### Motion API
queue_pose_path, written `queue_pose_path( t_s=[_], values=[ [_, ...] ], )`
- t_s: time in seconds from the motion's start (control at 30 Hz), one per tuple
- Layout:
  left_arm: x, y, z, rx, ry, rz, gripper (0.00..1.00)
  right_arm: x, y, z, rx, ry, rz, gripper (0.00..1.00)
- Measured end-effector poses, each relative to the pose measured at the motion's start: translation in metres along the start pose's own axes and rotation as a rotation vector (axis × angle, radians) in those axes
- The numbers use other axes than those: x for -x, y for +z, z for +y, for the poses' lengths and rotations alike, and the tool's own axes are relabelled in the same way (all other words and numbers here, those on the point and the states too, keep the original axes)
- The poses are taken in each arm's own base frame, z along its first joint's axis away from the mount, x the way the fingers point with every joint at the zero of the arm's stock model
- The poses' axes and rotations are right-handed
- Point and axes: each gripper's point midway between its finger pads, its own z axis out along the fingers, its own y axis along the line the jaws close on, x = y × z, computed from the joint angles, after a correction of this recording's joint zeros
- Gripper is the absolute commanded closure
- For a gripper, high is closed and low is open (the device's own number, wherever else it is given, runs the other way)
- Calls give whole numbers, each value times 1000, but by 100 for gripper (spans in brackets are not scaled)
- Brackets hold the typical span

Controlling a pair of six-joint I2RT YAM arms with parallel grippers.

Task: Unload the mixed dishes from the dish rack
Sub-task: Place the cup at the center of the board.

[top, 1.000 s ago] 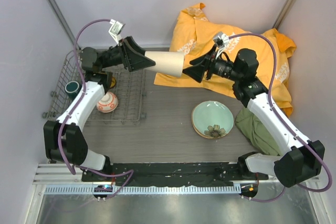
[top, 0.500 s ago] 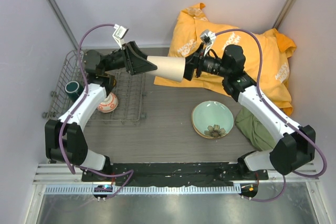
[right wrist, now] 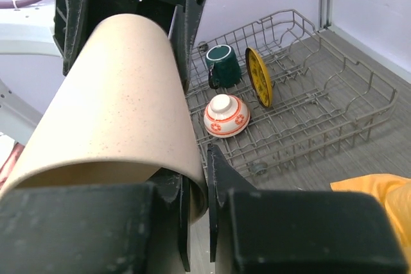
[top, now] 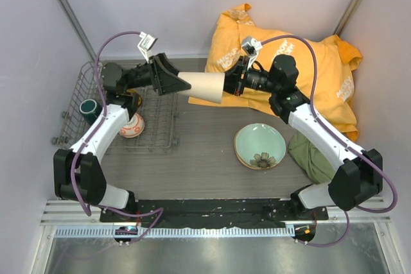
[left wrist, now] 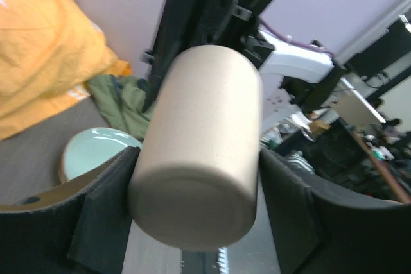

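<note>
The beige cup (top: 202, 85) hangs level in the air between both arms, above the table's far middle. My left gripper (top: 183, 83) is shut on its base end (left wrist: 205, 126). My right gripper (top: 228, 85) is closed on the rim (right wrist: 115, 113), one finger inside and one outside the wall. The grey wire dish rack (top: 160, 120) at the left holds the dark green mug (top: 88, 107), the white-and-red bowl (top: 131, 126) upside down, and the yellow patterned plate (right wrist: 259, 76) on edge. The pale green flower plate (top: 259, 144) lies on the table at the right.
An orange cloth (top: 289, 62) is heaped at the back right, under and behind the right arm. An olive green cloth (top: 314, 158) lies beside the green plate. Grey walls close in on the left, back and right.
My right gripper has moved left onto the cup's open end and closed on the rim. My left gripper has kept hold of the base, shifting the cup slightly right.
</note>
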Motion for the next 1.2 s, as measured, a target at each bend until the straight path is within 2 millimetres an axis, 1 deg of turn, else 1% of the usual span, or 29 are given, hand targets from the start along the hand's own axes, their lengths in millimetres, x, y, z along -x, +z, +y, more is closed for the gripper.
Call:
queue_pose_path(
  t_s=[0.03, 0.07, 0.17, 0.23, 0.3, 0.37, 0.4, 0.47, 0.53, 0.6, 0.67, 0.7, 0.73, 0.77, 0.87, 0.97, 1.07, 1.13, 1.2],
  values=[
    [0, 0, 1, 3, 13, 0, 10, 0, 0, 1, 3, -6, 1, 99],
    [0, 0, 4, 14, 21, -5, 0, 0, -1, 2, 0, -10, 1, 99],
    [-3, -3, 15, 44, 23, 2, 0, -2, -2, 2, -34, -25, 11, 99],
    [-3, -7, 20, 64, 29, 5, 0, -5, -5, -4, -67, -34, 26, 99],
    [0, -16, 26, 94, 37, -5, 0, -11, -9, -9, -92, -35, 49, 99],
    [4, -27, 33, 131, 51, -18, 0, -19, -11, -14, -115, -37, 78, 99],
    [8, -38, 39, 166, 67, -30, 0, -25, -14, -18, -137, -31, 106, 99],
    [11, -52, 47, 213, 88, -40, 0, -35, -18, -24, -170, -26, 154, 99],
    [12, -71, 63, 306, 110, -43, 0, -43, -24, -32, -220, -26, 216, 99],
    [13, -85, 75, 392, 155, -22, 0, -46, -27, -42, -266, -36, 265, 99],
    [13, -96, 85, 487, 210, 14, 0, -48, -30, -57, -330, -55, 319, 99],
    [10, -101, 87, 524, 242, 39, 1, -51, -32, -63, -354, -63, 345, 99],
    [5, -105, 89, 558, 266, 66, 0, -56, -35, -74, -393, -72, 389, 99],
    [-1, -110, 90, 588, 285, 93, 0, -62, -37, -79, -412, -70, 419, 99],
    [-22, -124, 94, 661, 310, 178, 0, -89, -46, -98, -472, -39, 543, 99],
    [-42, -140, 102, 733, 304, 266, 0, -123, -54, -117, -521, 19, 681, 99],
    [-58, -154, 108, 793, 304, 339, 0, -151, -62, -126, -557, 66, 796, 99],
    [-68, -163, 111, 824, 303, 380, 0, -164, -66, -128, -575, 81, 859, 99],
    [-75, -168, 112, 845, 297, 407, 0, -172, -68, -128, -584, 82, 911, 99]
  ],
)
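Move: The right fingers hold the cup's rim, and the board's centre lies almost straight below them, some 36 cm down, 2 cm ahead and 1 cm right; the stacked plates are at about that depth, 6 cm back and 16 cm right. The left fingers are still round the cup's base, the cup's middle 5 cm to their right and level. From the left hand the bowl sits about 20 cm left, 2 cm ahead and 31 cm down; the yellow dish lies 9 cm beyond the bowl. The left hand opens wide and lets go of the cup's base, easing forward first and then swinging left and down, about 15 cm each way, back towards the bowl in the rack while rolling some 50 degrees so its fingers tip from pointing right to pointing down. The right hand keeps its pinch on the cup's rim and, slowly at first and then faster, lowers the cup some 20 cm over the open board with 6 to 7 cm of drift forward and right, rolling its left-pointing fingers about 55 degrees downward so the cup swings base-down. ##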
